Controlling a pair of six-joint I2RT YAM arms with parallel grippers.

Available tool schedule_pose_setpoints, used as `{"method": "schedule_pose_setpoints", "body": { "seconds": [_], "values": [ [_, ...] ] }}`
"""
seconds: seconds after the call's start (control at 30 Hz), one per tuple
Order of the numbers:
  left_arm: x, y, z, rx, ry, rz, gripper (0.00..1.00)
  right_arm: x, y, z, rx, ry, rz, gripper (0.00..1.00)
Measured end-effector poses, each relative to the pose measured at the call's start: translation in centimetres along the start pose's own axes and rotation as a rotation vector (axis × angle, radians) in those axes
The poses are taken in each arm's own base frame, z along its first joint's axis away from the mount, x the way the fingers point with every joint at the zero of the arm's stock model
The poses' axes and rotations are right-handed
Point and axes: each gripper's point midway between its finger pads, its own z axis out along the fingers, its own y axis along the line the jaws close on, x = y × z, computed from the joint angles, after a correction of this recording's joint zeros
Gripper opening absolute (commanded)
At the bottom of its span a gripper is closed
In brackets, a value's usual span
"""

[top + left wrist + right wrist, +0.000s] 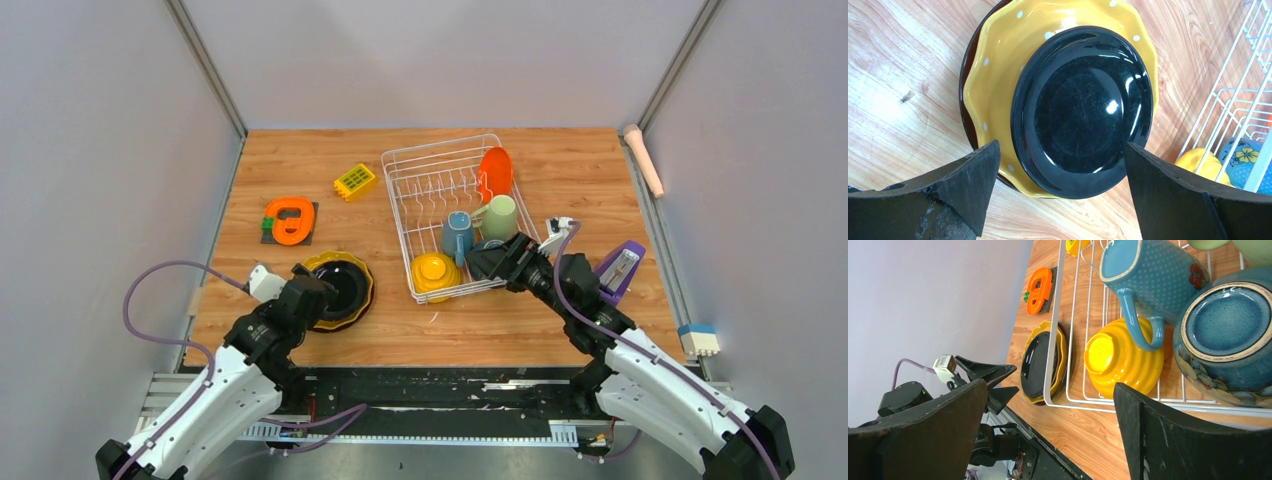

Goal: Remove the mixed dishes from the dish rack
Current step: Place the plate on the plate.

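Note:
The white wire dish rack (400, 165) holds an upright orange plate (495, 172), a blue mug (458, 235), a pale green mug (500, 216) and an upturned yellow bowl (436, 272). A dark bowl (1228, 335) with a blue glaze lies in its near right corner. Left of the rack, a glossy black plate (1083, 110) rests on a yellow dotted plate (998, 60), with a dark brown rim (964, 90) beneath. My left gripper (1062, 145) is open at the stack's near edge and holds nothing. My right gripper (1050, 385) is open over the rack's near edge, by the dark bowl.
A small yellow studded brick (355, 181) and an orange round gadget (290, 220) lie on the table's left side. A pink stick (643, 158) lies along the right wall. A purple object (620, 268) and a white and blue block (698, 340) sit at the right edge.

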Motion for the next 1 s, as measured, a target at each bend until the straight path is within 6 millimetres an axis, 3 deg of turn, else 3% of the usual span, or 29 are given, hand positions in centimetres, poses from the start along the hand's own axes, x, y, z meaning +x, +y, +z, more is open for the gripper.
{"method": "schedule_pose_setpoints", "body": {
  "seconds": [0.27,0.57,0.67,0.8,1.0],
  "values": [
    [-0.5,-0.3,-0.8,0.006,0.003,0.029,1.0,0.6,-1.0,0.4,0.038,0.022,0.002,1.0],
    [-3.9,-6.0,-5.3,0.201,-0.005,0.174,1.0,1.0,-2.1,0.8,0.078,0.034,0.001,1.0],
    [-3.1,-8.6,-6.5,0.338,0.052,0.311,1.0,0.7,-2.4,0.9,0.105,0.025,-0.023,1.0],
    [-1.0,-11.4,-7.1,0.47,0.15,0.467,1.0,-1.3,-1.8,1.2,0.147,-0.015,-0.09,1.0],
    [2.0,-12.5,-6.0,0.514,0.268,0.599,1.0,-5.3,-0.1,2.1,0.208,-0.078,-0.229,1.0]
  ]
}}
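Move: Just below the open left hand lies the black plate, its middle about 4 cm ahead, 2 cm to the right and 5 cm down; the yellow bowl stands some 23 cm to that hand's right and 4 cm ahead. From the open right hand the red plate is roughly 22 cm ahead, 2 cm right and 8 cm lower, with the green mug 12 cm ahead and 3 cm right, the blue mug 8 cm ahead and 5 cm left, both 10 cm down. Leaving the black plate already set down, the left hand climbs about 10 cm with open fingers, then swings some 10 cm right towards the rack, turning nearly 50 degrees clockwise and sinking slightly at the end. The right hand, also open, first dips a little over the rack, then goes forward and up towards the green mug and red plate, rolling slightly. ##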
